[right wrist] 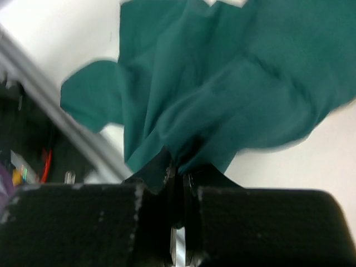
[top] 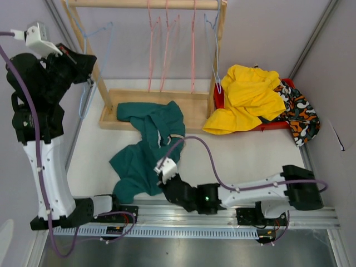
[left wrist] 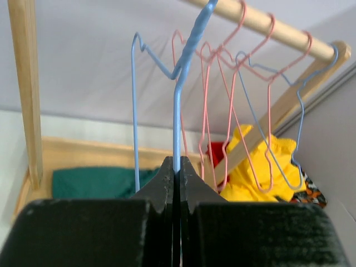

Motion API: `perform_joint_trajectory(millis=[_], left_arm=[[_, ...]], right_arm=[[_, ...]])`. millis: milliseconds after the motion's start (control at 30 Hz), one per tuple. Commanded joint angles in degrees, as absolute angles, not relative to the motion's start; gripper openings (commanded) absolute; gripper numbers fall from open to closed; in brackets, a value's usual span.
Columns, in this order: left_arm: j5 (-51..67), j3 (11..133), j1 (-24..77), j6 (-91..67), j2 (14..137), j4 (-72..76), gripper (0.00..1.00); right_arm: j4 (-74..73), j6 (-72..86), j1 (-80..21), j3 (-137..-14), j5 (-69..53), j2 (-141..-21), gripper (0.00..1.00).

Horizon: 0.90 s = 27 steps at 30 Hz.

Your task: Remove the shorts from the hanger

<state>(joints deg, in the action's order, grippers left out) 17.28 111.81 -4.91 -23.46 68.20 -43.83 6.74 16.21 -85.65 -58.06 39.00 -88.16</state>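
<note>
Dark green shorts [top: 146, 146] lie crumpled on the table, their far end draped over the wooden rack base [top: 196, 107]. My right gripper [top: 167, 179] is shut on their near edge; in the right wrist view the fabric [right wrist: 222, 83] bunches between the closed jaws of that gripper [right wrist: 177, 168]. My left gripper [top: 89, 73] is raised at the rack's left post, shut on a bare blue wire hanger [left wrist: 177, 111]; this gripper [left wrist: 177, 164] pinches the wire. Yellow shorts [top: 245, 97] and a patterned pair [top: 301, 115] are piled at the right.
Several pink hangers [top: 167, 50] and another blue hanger [top: 214, 50] hang bare from the wooden rod [top: 144, 3]. A red bin [top: 272, 125] holds the yellow pile. A metal rail [top: 222, 214] runs along the near edge. Grey walls close in both sides.
</note>
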Motion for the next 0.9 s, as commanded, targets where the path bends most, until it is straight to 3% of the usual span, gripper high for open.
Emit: perform_joint_trajectory(millis=[0, 167, 333, 433, 500, 533, 567, 600, 667, 700, 867], left_arm=[[17.49, 118.47, -4.83, -24.42, 73.90, -39.20, 0.00], [20.74, 128.04, -3.26, -27.07, 85.57, -35.68, 0.00], [21.53, 139.90, -1.15, -28.21, 98.07, -36.39, 0.00], [20.31, 141.42, -0.62, -28.21, 101.69, -35.08, 0.00], [19.51, 138.37, 1.84, -28.21, 101.08, -33.06, 0.00], [19.25, 136.95, 2.19, -28.21, 100.38, -32.26, 0.00], [19.07, 135.80, 2.89, -27.95, 99.59, -31.47, 0.00], [18.72, 130.66, 3.25, -27.78, 97.49, -30.68, 0.00], [18.28, 125.80, 4.13, -27.25, 95.37, -28.05, 0.00], [18.19, 123.07, 4.30, -26.99, 93.27, -27.08, 0.00], [18.37, 117.08, 4.39, -24.09, 89.04, -27.68, 0.00]], right_arm=[[5.20, 25.73, -93.13, -52.75, 53.85, -76.06, 0.00], [-14.17, 37.33, -100.80, -48.87, 67.13, -66.20, 0.00], [-30.56, 45.86, -110.10, -53.86, 81.10, -58.38, 0.00], [-38.05, 40.04, -112.15, -62.27, 90.33, -55.30, 0.00], [-33.34, 30.02, -109.53, -66.86, 96.64, -54.41, 0.00], [-33.66, 27.01, -105.94, -70.19, 96.16, -54.58, 0.00], [-40.54, 27.59, -92.94, -80.32, 94.15, -56.58, 0.00], [-38.52, 22.99, -84.55, -84.16, 86.74, -57.47, 0.00], [-15.01, -1.53, -62.36, -82.99, 68.04, -54.87, 0.00], [-13.38, -0.97, -57.79, -83.75, 55.85, -54.23, 0.00], [-4.41, -10.97, -37.47, -96.55, 40.10, -62.12, 0.00]])
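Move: The green shorts already hang from the right hand's shut fingers. From that hand the red bin lies about 35 cm ahead, 45 to the right and 12 lower, the yellow shorts on its left part some 35 ahead and 36 to the right. The blue hanger is still in the left hand; from there the rack bar runs about 27 cm ahead, 5 to the right and 5 higher, with the nearest pink hanger 27 ahead, 12 to the right and 4 lower. The green shorts, still gripped, are drawn back and to the right by the right hand, then swept fast up, right and forward towards the red bin, some 35 cm right and 30 up overall, the wrist turning clockwise about 55 degrees. Meanwhile the left hand, fingers kept shut on the blue hanger, pushes about 18 cm forward to the bar, then sinks and drifts right. ##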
